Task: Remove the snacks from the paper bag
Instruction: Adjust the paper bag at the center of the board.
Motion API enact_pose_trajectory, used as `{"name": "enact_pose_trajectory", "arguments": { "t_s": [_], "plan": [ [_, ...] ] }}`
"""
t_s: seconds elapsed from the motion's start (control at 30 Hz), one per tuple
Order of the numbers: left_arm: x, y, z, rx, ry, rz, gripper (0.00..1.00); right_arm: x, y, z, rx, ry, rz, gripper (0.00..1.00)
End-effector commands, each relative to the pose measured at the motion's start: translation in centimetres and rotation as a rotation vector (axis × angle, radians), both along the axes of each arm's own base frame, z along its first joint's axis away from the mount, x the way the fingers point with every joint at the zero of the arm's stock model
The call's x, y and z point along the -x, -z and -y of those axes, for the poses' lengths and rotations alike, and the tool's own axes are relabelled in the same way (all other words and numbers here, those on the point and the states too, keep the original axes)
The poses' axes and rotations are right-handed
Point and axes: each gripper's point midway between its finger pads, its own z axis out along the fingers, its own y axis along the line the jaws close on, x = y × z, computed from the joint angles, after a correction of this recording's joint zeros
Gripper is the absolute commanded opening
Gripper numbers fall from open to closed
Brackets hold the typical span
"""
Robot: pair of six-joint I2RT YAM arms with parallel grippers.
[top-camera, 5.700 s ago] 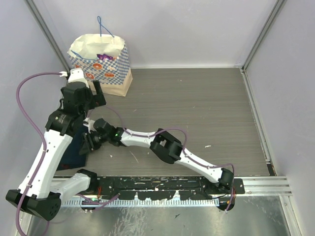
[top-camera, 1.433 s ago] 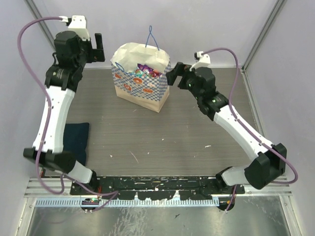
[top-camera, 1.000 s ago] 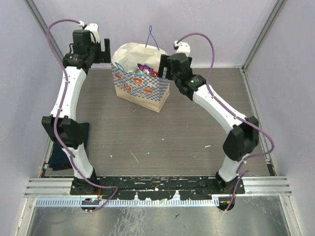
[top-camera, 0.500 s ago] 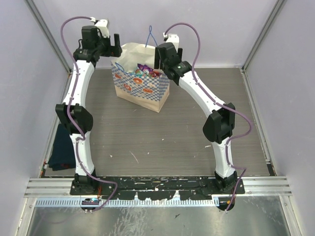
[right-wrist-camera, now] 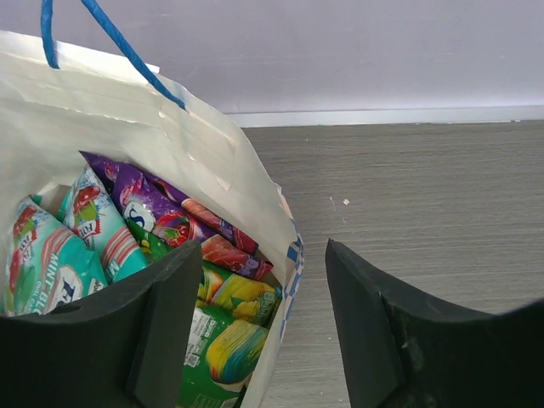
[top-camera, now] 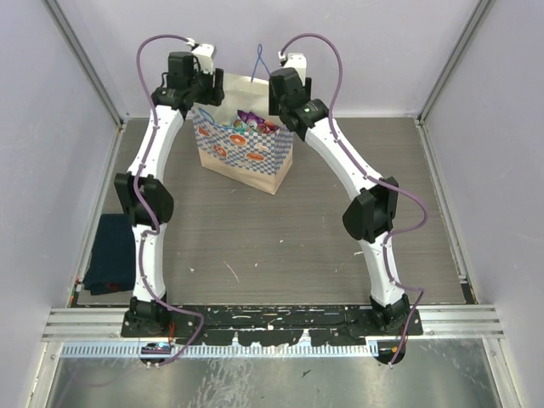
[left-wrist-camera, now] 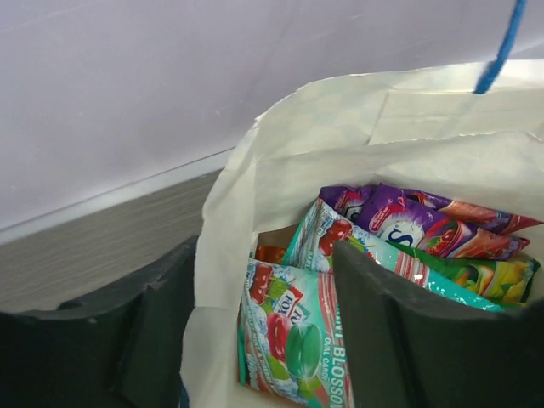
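The paper bag [top-camera: 246, 157] stands upright at the back of the table, its mouth open. Inside lie the snacks [top-camera: 255, 121]: teal packets [left-wrist-camera: 293, 340], a purple one [left-wrist-camera: 399, 212] and a yellow-green one [right-wrist-camera: 229, 340]. My left gripper [left-wrist-camera: 262, 255] is open and straddles the bag's left wall [left-wrist-camera: 217, 280], one finger outside it and one inside over the teal packets. My right gripper [right-wrist-camera: 262, 251] is open astride the bag's right wall [right-wrist-camera: 255, 195], with its left finger over the packets and its right finger outside. Neither holds anything.
A dark blue folded cloth [top-camera: 110, 263] lies at the table's left edge. The bag's blue cord handle [top-camera: 259, 64] sticks up between the two wrists. The back wall is close behind the bag.
Both arms have reached further back and to the right, bringing each gripper over a rim of the bag. The left jaws have narrowed and the right jaws have widened somewhat. The bag has moved rightward, toward the middle of the back.
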Motion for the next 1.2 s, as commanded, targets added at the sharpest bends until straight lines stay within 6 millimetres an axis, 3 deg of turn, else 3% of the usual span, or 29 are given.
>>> {"name": "enact_pose_trajectory", "arguments": {
  "t_s": [0.0,0.17,0.27,0.33,0.4,0.57,0.73,0.87,1.0,1.1,1.13,1.17],
  "plan": [
    [-0.2,-3.4,-0.3,-0.028,-0.006,0.096,0.51,-0.4,-0.9,0.1,0.009,-0.006,0.01,0.63],
    [0.7,-3.9,-0.6,-0.031,-0.015,0.098,0.22,0.1,-1.2,0.4,0.018,-0.012,0.002,0.49],
    [1.6,-4.9,-1.0,-0.03,-0.044,0.102,0.01,0.8,-1.4,0.9,0.022,-0.012,-0.008,0.27],
    [2.6,-5.7,-1.3,-0.033,-0.068,0.1,0.0,1.4,-1.6,1.3,0.026,-0.005,-0.009,0.09],
    [3.9,-6.4,-1.6,-0.039,-0.093,0.095,0.0,2.0,-2.0,1.9,0.027,0.004,-0.005,0.01],
    [9.0,-9.3,-1.6,-0.018,-0.137,0.126,0.0,4.0,-4.5,2.8,0.003,-0.003,0.031,0.01],
    [15.3,-9.6,-0.7,-0.03,-0.169,0.099,0.0,6.8,-6.1,3.0,-0.006,-0.04,0.054,0.01],
    [18.4,-9.1,-0.8,-0.041,-0.235,0.062,0.0,8.3,-5.9,2.8,-0.023,-0.075,0.054,0.01],
    [18.1,-8.9,-1.1,-0.044,-0.289,0.053,0.0,7.3,-6.8,2.5,0.004,-0.08,0.081,0.0],
    [15.6,-8.5,-1.0,-0.081,-0.324,0.056,0.0,4.9,-7.3,2.0,0.036,-0.081,0.102,0.0],
    [14.4,-8.6,-0.8,-0.09,-0.334,0.064,0.0,3.3,-6.4,1.8,0.047,-0.082,0.09,0.0],
    [13.2,-8.8,-0.6,-0.1,-0.346,0.078,0.0,2.1,-6.8,1.8,0.036,-0.083,0.1,0.0]
  ]
}}
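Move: The paper bag's left rim is between the open left fingers, about 1 cm to the left of the hand and 1 cm below; the right rim is between the right fingers, about 3 cm below. From the left hand the snacks lie some 11 cm to the right, 4 cm nearer and 12 cm below, and the blue handle stands about 10 cm to the right, 4 cm farther out and 3 cm above. The paper bag's two side walls are pinched near the rim as both hands sink slightly and shut, the right going down about 3 cm. Then the bag is drawn back towards the bases: the left hand pulls its side some 20 cm, rising a little and turning counter-clockwise, the right only about 8 cm, easing about 3 cm to the right. ##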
